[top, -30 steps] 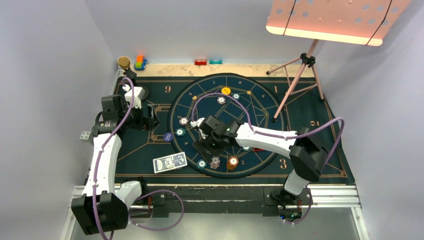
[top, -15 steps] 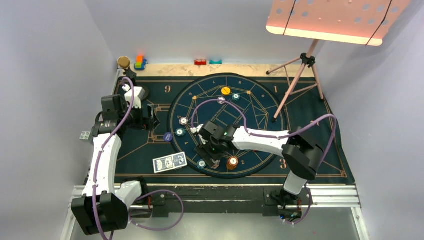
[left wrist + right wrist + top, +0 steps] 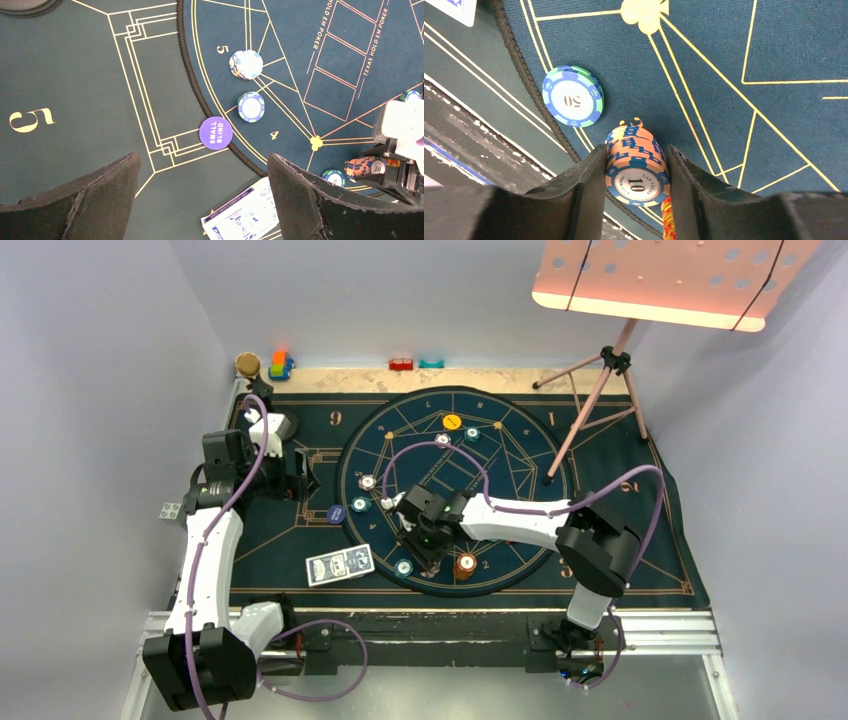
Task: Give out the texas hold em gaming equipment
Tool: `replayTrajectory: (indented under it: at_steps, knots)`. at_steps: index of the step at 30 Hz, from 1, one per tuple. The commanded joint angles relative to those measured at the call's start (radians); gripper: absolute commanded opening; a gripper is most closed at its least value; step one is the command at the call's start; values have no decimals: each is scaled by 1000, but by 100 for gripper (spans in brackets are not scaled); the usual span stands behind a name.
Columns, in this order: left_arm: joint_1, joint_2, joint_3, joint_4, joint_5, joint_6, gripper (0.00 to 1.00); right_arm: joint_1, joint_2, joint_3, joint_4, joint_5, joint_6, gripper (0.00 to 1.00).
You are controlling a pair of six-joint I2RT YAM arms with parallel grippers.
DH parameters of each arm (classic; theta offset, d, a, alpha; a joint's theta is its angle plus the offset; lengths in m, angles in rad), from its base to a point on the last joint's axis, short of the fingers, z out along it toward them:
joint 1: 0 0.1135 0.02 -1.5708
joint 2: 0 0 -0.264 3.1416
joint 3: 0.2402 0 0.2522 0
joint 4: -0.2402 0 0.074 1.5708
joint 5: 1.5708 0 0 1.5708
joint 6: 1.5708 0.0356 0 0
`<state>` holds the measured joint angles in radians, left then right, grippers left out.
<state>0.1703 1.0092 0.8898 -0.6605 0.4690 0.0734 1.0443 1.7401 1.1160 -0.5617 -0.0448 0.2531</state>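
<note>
A stack of peach-and-blue "10" poker chips (image 3: 636, 170) stands on the blue felt mat (image 3: 704, 60). My right gripper (image 3: 636, 150) is shut on it, one finger pressed against each side. In the top view the right gripper (image 3: 428, 555) is at the circle's near edge, beside an orange chip stack (image 3: 465, 565) and a teal chip (image 3: 403, 567). Blue-backed playing cards (image 3: 340, 564) lie left of them. My left gripper (image 3: 203, 155) hovers open and empty above the mat, near a purple "small blind" disc (image 3: 215, 133) and the cards (image 3: 245, 217).
More chips (image 3: 360, 505) (image 3: 368, 482) (image 3: 443, 440) (image 3: 452, 422) dot the circle. A green-blue "50" chip (image 3: 573, 96) and a yellow-red stack (image 3: 667, 220) sit close to the gripped stack. A tripod stand (image 3: 590, 400) is at the back right, toy blocks (image 3: 280, 365) at the back edge.
My right gripper has moved down and toward the near edge onto the peach chip stack, and its jaws have closed against it. The left arm has not moved.
</note>
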Motion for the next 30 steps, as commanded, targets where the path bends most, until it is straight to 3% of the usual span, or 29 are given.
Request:
replayTrajectory:
  at_steps: [1,5,13,24,30]
  knots:
    - [10,-22,-3,18,13,23,100,5,-57,16,-11,10,6,27]
    - [11,-23,-3,18,14,24,100,4,-85,41,-39,26,13,14]
    - [11,-30,-2,16,16,24,100,-35,-138,146,-116,121,19,5]
    - [10,-31,-5,15,26,27,100,-477,-294,-52,-46,194,123,3]
    - [11,-29,-3,14,29,27,100,-577,-265,-111,34,205,156,1]
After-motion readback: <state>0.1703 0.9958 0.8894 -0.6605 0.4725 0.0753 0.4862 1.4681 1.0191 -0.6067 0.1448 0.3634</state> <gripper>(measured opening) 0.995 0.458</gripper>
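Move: The right fingers are already shut around the white chips. The bare felt they are carried to lies roughly 12 cm ahead and 17 cm to the right, about 4 cm lower. Short of it are a green stack, some 7 cm ahead and 14 cm right of the hand, and the red triangle, 7 cm ahead and 21 cm right. The orange stack stands 8 cm right and 1 cm back. From the left hand that felt is about 46 cm right, level, 18 cm down. Keeping its pinch on the upper white chips, the right hand lifts them off the rest of their stack, rising about 8 cm. It then sweeps right and forward, some 17 and 13 cm, towards the felt just beyond the green stack and the red triangle. It turns about 40 degrees clockwise on the way, tips back slightly and sinks a few centimetres at the end, fingers still closed. ##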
